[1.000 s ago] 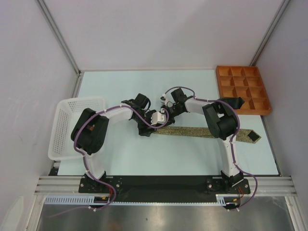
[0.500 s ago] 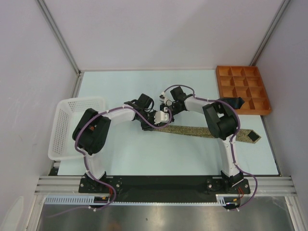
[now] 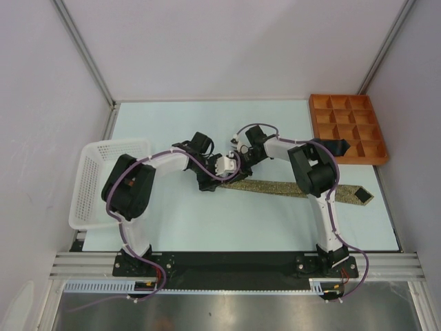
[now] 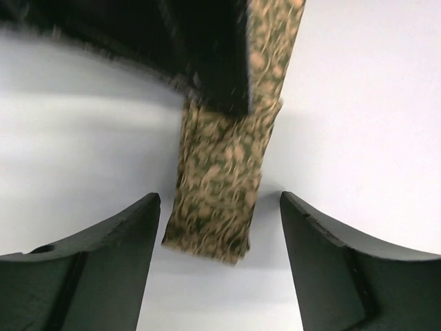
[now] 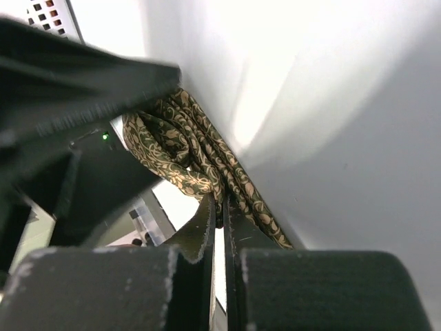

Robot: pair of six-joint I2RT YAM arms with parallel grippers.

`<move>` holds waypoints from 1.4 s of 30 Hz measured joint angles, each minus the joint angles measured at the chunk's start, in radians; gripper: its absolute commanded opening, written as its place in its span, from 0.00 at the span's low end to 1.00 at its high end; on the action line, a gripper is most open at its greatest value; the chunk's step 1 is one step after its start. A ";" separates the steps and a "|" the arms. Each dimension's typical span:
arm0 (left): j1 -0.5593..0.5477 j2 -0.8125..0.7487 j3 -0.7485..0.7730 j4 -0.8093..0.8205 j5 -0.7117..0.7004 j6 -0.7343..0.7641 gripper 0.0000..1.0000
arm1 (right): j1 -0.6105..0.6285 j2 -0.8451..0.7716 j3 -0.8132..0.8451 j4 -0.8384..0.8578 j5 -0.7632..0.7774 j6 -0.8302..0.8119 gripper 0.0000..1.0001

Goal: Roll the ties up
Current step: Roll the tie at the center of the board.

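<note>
The olive-tan tie [image 3: 289, 187] lies flat across the table, its wide dark-lined tip [image 3: 358, 196] at the right. Its narrow left end is bunched in folds [image 5: 176, 141]. My right gripper [image 3: 238, 167] is shut on that bunched fabric [image 5: 222, 203]. My left gripper [image 3: 210, 182] is open just left of it. In the left wrist view the tie's end [image 4: 217, 186] lies on the table between the open fingers [image 4: 219, 200], touching neither. A dark shape [image 3: 337, 146] by the tray may be the black tie.
A white mesh basket [image 3: 93, 179] stands at the left table edge. An orange compartment tray [image 3: 313, 121] sits at the back right. The right arm's elbow [image 3: 313, 172] hangs over the middle of the tie.
The left gripper shifted a little right, then came back left to about where it was. The right gripper stayed shut on the tie.
</note>
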 measured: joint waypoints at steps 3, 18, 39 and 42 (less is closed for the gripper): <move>0.032 -0.003 0.000 -0.026 0.007 0.020 0.74 | 0.000 0.002 0.007 -0.010 0.007 -0.006 0.00; 0.043 -0.018 0.059 -0.123 0.098 0.078 0.40 | 0.006 0.007 0.021 -0.030 0.016 -0.024 0.00; -0.081 0.135 0.299 -0.238 0.084 0.013 0.40 | -0.003 0.009 0.006 -0.005 -0.013 -0.019 0.00; -0.096 0.138 0.304 -0.240 0.051 0.009 0.40 | -0.009 0.009 -0.013 0.028 -0.039 -0.014 0.00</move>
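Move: Right between the left hand's open fingers, about 1 cm below their midpoint, lies the tie's folded left end. The right fingers pinch the tie roughly 8 cm to the right of the left hand, and its flat strip runs on, centred some 22 cm to the right and 2 cm back. The white basket stands about 33 cm to the left. From the right hand the folded end lies some 8 cm to the left, about 1 cm lower. Shifting left about 2 cm with open fingers, the left hand then closes on the tie's folded end, pinches it and lifts it some 3.5 cm while carrying it about 7 cm right, over towards the right fingers. It sinks about 1 cm and stops there, still gripping. The right hand stays put, keeping its pinch on the tie. ##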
